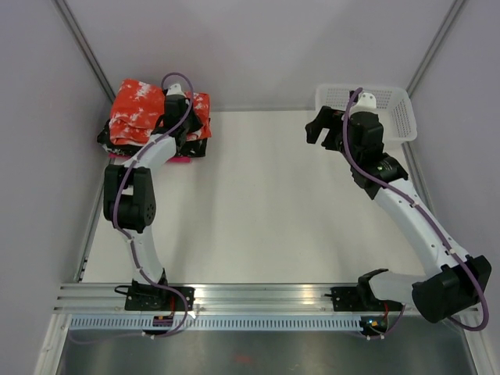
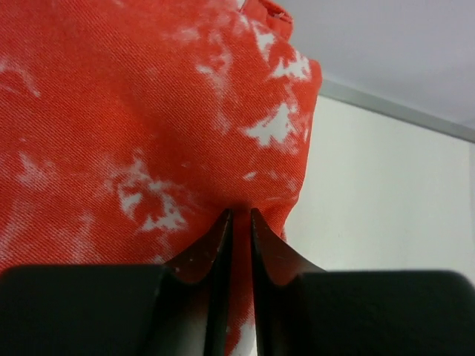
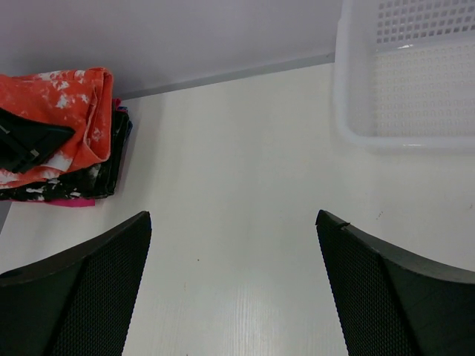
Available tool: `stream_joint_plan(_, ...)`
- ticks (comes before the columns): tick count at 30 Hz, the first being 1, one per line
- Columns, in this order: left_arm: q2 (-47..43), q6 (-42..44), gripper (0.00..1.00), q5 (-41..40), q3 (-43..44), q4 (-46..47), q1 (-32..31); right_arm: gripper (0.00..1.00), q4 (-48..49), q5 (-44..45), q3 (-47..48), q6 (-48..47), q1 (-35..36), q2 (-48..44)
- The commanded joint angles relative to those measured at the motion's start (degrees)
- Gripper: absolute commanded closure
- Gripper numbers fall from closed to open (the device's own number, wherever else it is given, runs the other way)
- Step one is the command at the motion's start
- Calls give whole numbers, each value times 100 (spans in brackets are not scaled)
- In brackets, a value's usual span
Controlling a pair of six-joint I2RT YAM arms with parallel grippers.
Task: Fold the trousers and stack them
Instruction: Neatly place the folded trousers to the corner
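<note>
The trousers (image 1: 134, 108), orange-red with white splotches, lie folded on top of a pile at the table's far left corner. They fill the left wrist view (image 2: 148, 111) and show at the left edge of the right wrist view (image 3: 63, 96). My left gripper (image 1: 180, 98) reaches over the pile's right part. Its jaws (image 2: 240, 213) are pinched on a fold of the orange fabric, which shows in the thin gap between them. My right gripper (image 1: 319, 131) hovers near the basket, wide open (image 3: 233, 215) over bare table with nothing between its fingers.
Under the trousers lie black folded garments (image 3: 100, 174) with white specks and a pink cloth (image 3: 74, 202). A white mesh basket (image 1: 402, 117) stands at the far right corner, and its wall (image 3: 349, 111) is close to my right gripper. Grey walls close in the back and sides.
</note>
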Motion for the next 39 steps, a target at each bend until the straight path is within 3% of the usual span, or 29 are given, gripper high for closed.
stream_joint_plan(1,-768,-133,77,52,-671,258,-47,2,310,-194,-67,-366,14,-332)
stream_joint_plan(5,-1376,236,60,-62,-286,-266,-12,2,319,-229,-129,-392,14,-473)
stream_joint_plan(6,-1499,280,44,-62,-181,-363,-3,2,302,-238,-138,-375,14,-508)
stream_joint_plan(8,-1876,455,29,-45,118,-600,14,2,240,-273,-155,-331,14,-613)
stream_joint_plan(9,-2000,509,14,-36,302,-680,23,2,205,-282,-155,-279,14,-657)
stream_joint_plan(10,-2124,622,10,-36,382,-776,14,2,126,-291,-155,-261,14,-762)
stream_joint_plan(16,-3450,931,5,262,393,-1892,23,2,-85,-309,-208,-217,14,-1455)
stream_joint_plan(21,-5502,650,0,586,-1387,-2166,23,2,-295,-291,-445,-252,14,-2333)
stream_joint_plan(28,-7535,720,0,895,-2446,-3376,23,2,-1060,-54,-1076,-252,14,-3539)
stream_joint_plan(35,-9127,773,0,553,-3440,-3914,14,2,-1289,-54,-1983,99,14,-4691)
stream_joint_plan(39,-9402,413,0,114,-3922,-3907,14,2,-1553,-10,-2273,205,14,-5217)
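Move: The left fingers, nearly shut, are at the right-hand part of the folded red trousers, whose middle lies about 12 cm to the left, 3 cm ahead and 3 cm below. The black-and-white trousers under them are centred some 13 cm left, 1 cm ahead and 8 cm lower than the hand. From the empty, open right hand the red trousers lie roughly 49 cm left, 22 cm ahead and 17 cm below. Left fingers open and leave the trousers, arcing up and back about 40 cm; right draws back some 18. ##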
